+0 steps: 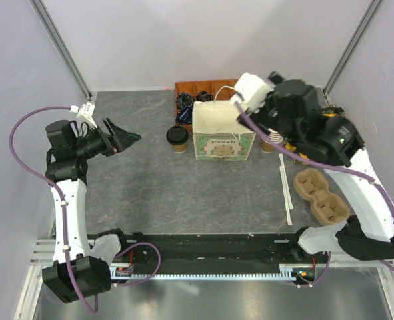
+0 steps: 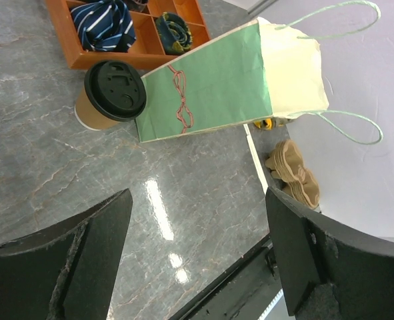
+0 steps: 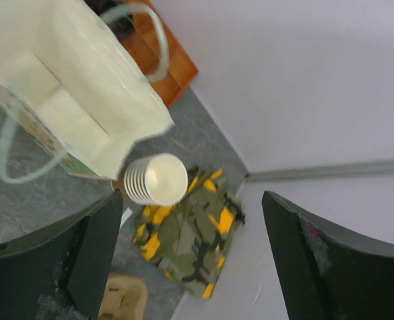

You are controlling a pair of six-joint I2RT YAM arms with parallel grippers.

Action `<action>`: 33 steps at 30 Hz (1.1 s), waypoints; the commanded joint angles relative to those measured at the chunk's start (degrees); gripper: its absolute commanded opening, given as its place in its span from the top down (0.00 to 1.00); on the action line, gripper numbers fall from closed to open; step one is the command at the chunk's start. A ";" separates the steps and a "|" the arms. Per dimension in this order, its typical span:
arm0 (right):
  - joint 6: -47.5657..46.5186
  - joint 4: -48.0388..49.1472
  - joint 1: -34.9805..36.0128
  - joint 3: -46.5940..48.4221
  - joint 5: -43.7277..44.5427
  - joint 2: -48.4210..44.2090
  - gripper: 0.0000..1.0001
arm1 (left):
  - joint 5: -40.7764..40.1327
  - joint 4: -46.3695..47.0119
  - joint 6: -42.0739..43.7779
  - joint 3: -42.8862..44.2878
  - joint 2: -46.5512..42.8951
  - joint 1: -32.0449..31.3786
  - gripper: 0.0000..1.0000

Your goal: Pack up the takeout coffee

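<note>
The takeout coffee [image 1: 177, 138], a tan paper cup with a black lid, stands upright on the table just left of the paper bag [image 1: 223, 137]. The left wrist view shows the coffee [image 2: 110, 97] beside the bag's green side [image 2: 217, 83]. My left gripper [image 1: 127, 138] hovers left of the cup, apart from it. Its jaws are open and hold nothing [image 2: 197, 253]. My right arm [image 1: 297, 113] hangs over the bag's right rear corner. The right gripper [image 3: 190, 253] is wide open and empty, above the spot right of the bag [image 3: 70, 87].
An orange divided tray [image 1: 200, 90] with rolled ties sits behind the bag. A stack of lidless paper cups [image 3: 158, 179] and a camouflage cloth [image 3: 190, 243] lie right of the bag. A brown pulp cup tray [image 1: 321, 195] and white sticks [image 1: 287, 193] lie at the near right.
</note>
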 commanded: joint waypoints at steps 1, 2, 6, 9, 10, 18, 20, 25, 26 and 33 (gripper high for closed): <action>9.61 -5.38 -12.35 -3.70 -6.81 -3.57 0.07 | 3.89 3.13 -0.83 -1.89 0.07 0.06 0.12; 9.97 -5.55 -14.38 -7.11 -7.51 -4.45 0.07 | 4.76 3.31 -0.75 -2.33 -0.11 0.14 0.12; 11.81 -7.05 -24.56 -16.62 -10.68 -9.45 0.07 | 6.44 3.75 1.45 -4.70 -1.33 0.05 0.14; 12.43 -9.24 -30.02 -23.83 -11.30 -11.91 0.08 | 8.37 3.75 2.85 -6.55 -1.69 -0.03 0.14; 12.35 -10.73 -31.35 -25.24 -11.21 -12.36 0.08 | 8.81 3.66 3.38 -6.73 -1.60 -0.12 0.14; -1.50 -19.87 -55.30 -36.06 -24.12 -12.72 0.14 | 10.13 3.66 4.70 -6.38 1.03 -1.00 0.15; -5.74 -22.16 -60.08 -35.45 -28.32 -10.27 0.19 | 10.40 3.84 4.88 -6.03 1.82 -1.35 0.15; -15.49 -23.92 -72.48 -38.24 -31.25 -7.45 0.37 | 10.49 3.93 5.49 -6.11 1.47 -1.62 0.15; -16.21 -23.84 -73.45 -38.95 -31.69 -6.40 0.38 | 10.66 3.93 5.58 -6.37 1.39 -1.62 0.15; -22.54 -21.91 -78.91 -41.86 -34.86 0.11 0.49 | 11.36 4.01 5.58 -7.17 1.30 -1.88 0.16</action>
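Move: Below the right hand, the cup tray lies about 12 cm back, 24 cm right and 42 cm down. The white strips are roughly 6 cm back and 13 cm right; the paper-cup stack is 8 cm ahead and 9 cm right, the bag 9 cm ahead and 8 cm left, both mostly far below. From the left hand, the lidded coffee cup sits about 7 cm ahead, 12 cm right and 25 cm down, the bag some 10 cm ahead and 28 cm right. Swinging away from the bag, the empty right hand sweeps some 30 cm to the right and nearly as far down, drawing back about 10 cm towards the cup tray; it tips nearly 60 degrees to point down, turns clockwise, and late on its fingers close about halfway on nothing. The open left hand sinks about 4 cm and eases right, nearer the coffee cup. ##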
